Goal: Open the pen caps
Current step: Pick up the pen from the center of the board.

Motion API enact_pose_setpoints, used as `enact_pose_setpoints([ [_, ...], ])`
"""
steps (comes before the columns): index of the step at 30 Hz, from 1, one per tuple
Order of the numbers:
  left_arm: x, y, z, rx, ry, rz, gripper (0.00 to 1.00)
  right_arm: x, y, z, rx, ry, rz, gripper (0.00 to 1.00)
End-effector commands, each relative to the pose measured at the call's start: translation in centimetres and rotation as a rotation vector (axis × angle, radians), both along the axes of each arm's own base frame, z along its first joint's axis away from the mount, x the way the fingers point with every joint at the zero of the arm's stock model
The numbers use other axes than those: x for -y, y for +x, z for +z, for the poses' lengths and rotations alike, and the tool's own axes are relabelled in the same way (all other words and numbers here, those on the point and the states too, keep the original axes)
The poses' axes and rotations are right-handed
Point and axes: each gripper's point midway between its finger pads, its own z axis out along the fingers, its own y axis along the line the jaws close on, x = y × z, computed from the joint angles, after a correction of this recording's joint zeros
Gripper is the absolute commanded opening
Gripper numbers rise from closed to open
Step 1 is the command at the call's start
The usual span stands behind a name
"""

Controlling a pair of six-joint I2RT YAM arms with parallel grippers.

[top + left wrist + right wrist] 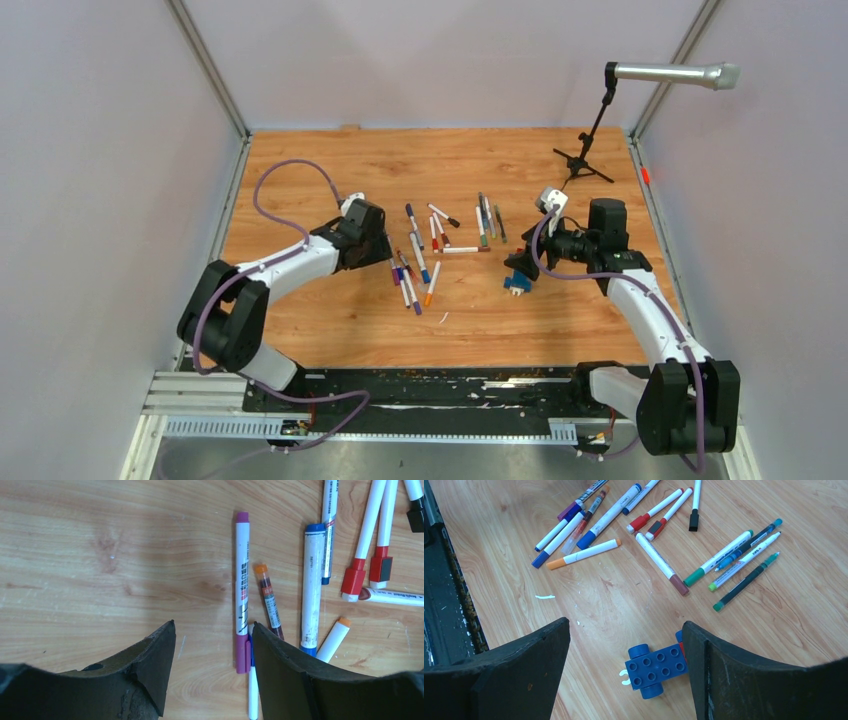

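Several pens lie scattered mid-table (435,250), their coloured pen caps on the barrels. My left gripper (214,625) is open and low over the left end of the pile. The purple cap (242,652) of a white purple-tipped pen (242,575) lies between its fingers, close to the right finger (290,675) and not pinched. Beside it are a blue-capped marker (312,590), an orange-topped thin pen (268,600) and red caps (354,580). My right gripper (625,625) stands open right of the pile, holding nothing. In the top view, the left gripper (380,256) and right gripper (520,268) flank the pens.
A blue-and-red toy block (656,666) lies under the right gripper, beside its right finger. Green pens (724,555) lie beyond it. A microphone stand (585,160) stands at the back right. A black rail (430,390) runs along the near edge, and a white scrap (545,597) lies on the wood.
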Motion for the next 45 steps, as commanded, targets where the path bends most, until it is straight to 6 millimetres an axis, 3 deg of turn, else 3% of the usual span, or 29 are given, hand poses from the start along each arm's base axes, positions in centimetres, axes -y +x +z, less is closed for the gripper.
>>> enact_pose_setpoints([
  [1,1.9,1.9,0.5,0.025,-0.028,-0.016,0.64,-0.3,0.3,0.6,0.049,0.016,0.037,0.82],
  [10,3.0,2.7,-1.6,-0.037,-0.005,-0.055,0.58,-0.3,0.3,0.6,0.048,0.017,0.037,0.82],
  [25,2.0,2.3,-4.4,-0.116,0.094,-0.071,0.44,-0.4,0.3,0.6,0.045,0.021,0.041,0.82],
  [38,0.2,1.8,-5.4,-0.165,0.220,-0.102,0.38,-0.4,0.3,0.6,0.045,0.022,0.043,0.82],
  [45,-1.2,1.7,-4.9,-0.161,0.303,-0.108,0.25,-0.4,0.2,0.7,0.048,0.021,0.043,0.82],
])
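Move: The pen with the purple cap, lying lengthwise, has its middle about 3 cm ahead of the left hand, 3 cm to its right and 4 cm below. Beside it, an orange-ended pen lies some 6 cm right and 1 cm ahead of that hand, and a thick blue marker 9 cm right and 4 cm ahead. From the idle right hand, the purple pen is roughly 27 cm left, 7 cm ahead and 15 cm below. The purple pen is met near mid-length by the left hand, which sinks about 4 cm while going forward some 3 cm and right about 2.5 cm, then eases back left about 1 cm at the end. Its fingers close steadily from well open to a narrow gap, one on each side of the barrel, pinching it, as the wrist rolls some 10 degrees, left side rising. ##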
